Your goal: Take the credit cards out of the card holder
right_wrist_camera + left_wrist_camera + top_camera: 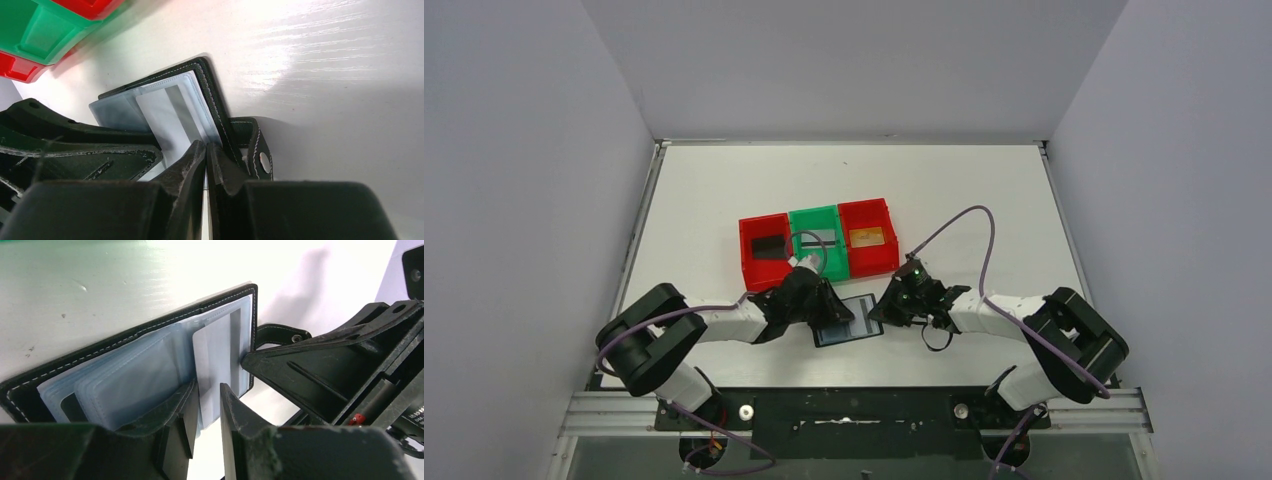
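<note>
The black card holder (849,321) lies open on the table between my two grippers, its clear sleeves facing up (135,375). A white card (216,357) sticks partly out of a sleeve; it also shows in the right wrist view (165,122). My left gripper (209,407) is open, its fingers on either side of the card's near end with a gap still showing. My right gripper (206,150) is shut on the holder's right edge (212,105), next to the snap strap (256,155). In the top view the left gripper (827,308) and the right gripper (884,306) flank the holder.
Three joined bins stand just behind the holder: a red bin (746,262) holding a dark card, a green bin (815,221) holding a grey card, a red bin (867,215) holding a gold card. The left arm's cable loops over the green bin. White walls enclose the table.
</note>
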You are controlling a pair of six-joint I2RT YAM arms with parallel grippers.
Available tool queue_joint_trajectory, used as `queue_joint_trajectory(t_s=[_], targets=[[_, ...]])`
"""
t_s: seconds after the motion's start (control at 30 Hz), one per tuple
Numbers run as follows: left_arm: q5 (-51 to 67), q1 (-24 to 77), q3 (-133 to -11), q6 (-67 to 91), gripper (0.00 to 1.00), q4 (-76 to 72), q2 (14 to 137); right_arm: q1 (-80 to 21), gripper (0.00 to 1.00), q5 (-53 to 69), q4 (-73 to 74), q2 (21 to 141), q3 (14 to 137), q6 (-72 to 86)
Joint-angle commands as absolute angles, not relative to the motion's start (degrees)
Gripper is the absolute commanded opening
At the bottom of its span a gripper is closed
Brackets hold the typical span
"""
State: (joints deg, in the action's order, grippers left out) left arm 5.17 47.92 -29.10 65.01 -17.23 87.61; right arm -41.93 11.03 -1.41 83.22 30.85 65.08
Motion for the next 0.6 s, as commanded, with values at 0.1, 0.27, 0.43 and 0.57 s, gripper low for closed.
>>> queue_joint_trajectory(t_s=[0.1,0.27,0.43,0.57], targets=[[12.74,47.64,-28.41,67.44,0.14,-29.88,88.75,-41.90,0.06,9.01,2.13,86.48,29.18,64.11],[12.03,47.64,-28.43,67.59,0.08,-29.80,88.30,-41.92,0.06,9.05,2.08,86.23,29.09,64.15],[11.86,47.61,-29.22,66.49,0.00,-28.83,87.91,-41.97,0.06,9.23,1.77,86.15,29.01,63.98],[12.22,47.59,-30.40,65.02,0.00,-26.96,87.64,-41.97,0.06,8.69,2.40,85.83,29.07,64.04]])
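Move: The left fingers straddle the raised left edge of the white credit card in the holder's right leaf; the card's middle lies about 2 cm ahead and 2 cm to the right, at fingertip height. The open card holder's middle is about 1 cm ahead and 1 cm left of the left hand; the green tray stands some 14 cm ahead and 5 cm left. From the right hand, the card is about 1 cm ahead and 3 cm left. Close the left gripper from about a quarter open to shut and pinch the card's raised left edge. Keep that hand almost in place, letting the tips settle by barely half a centimetre as they close. Hold the right gripper still, nearly shut on the holder's right margin, to steady the holder. ##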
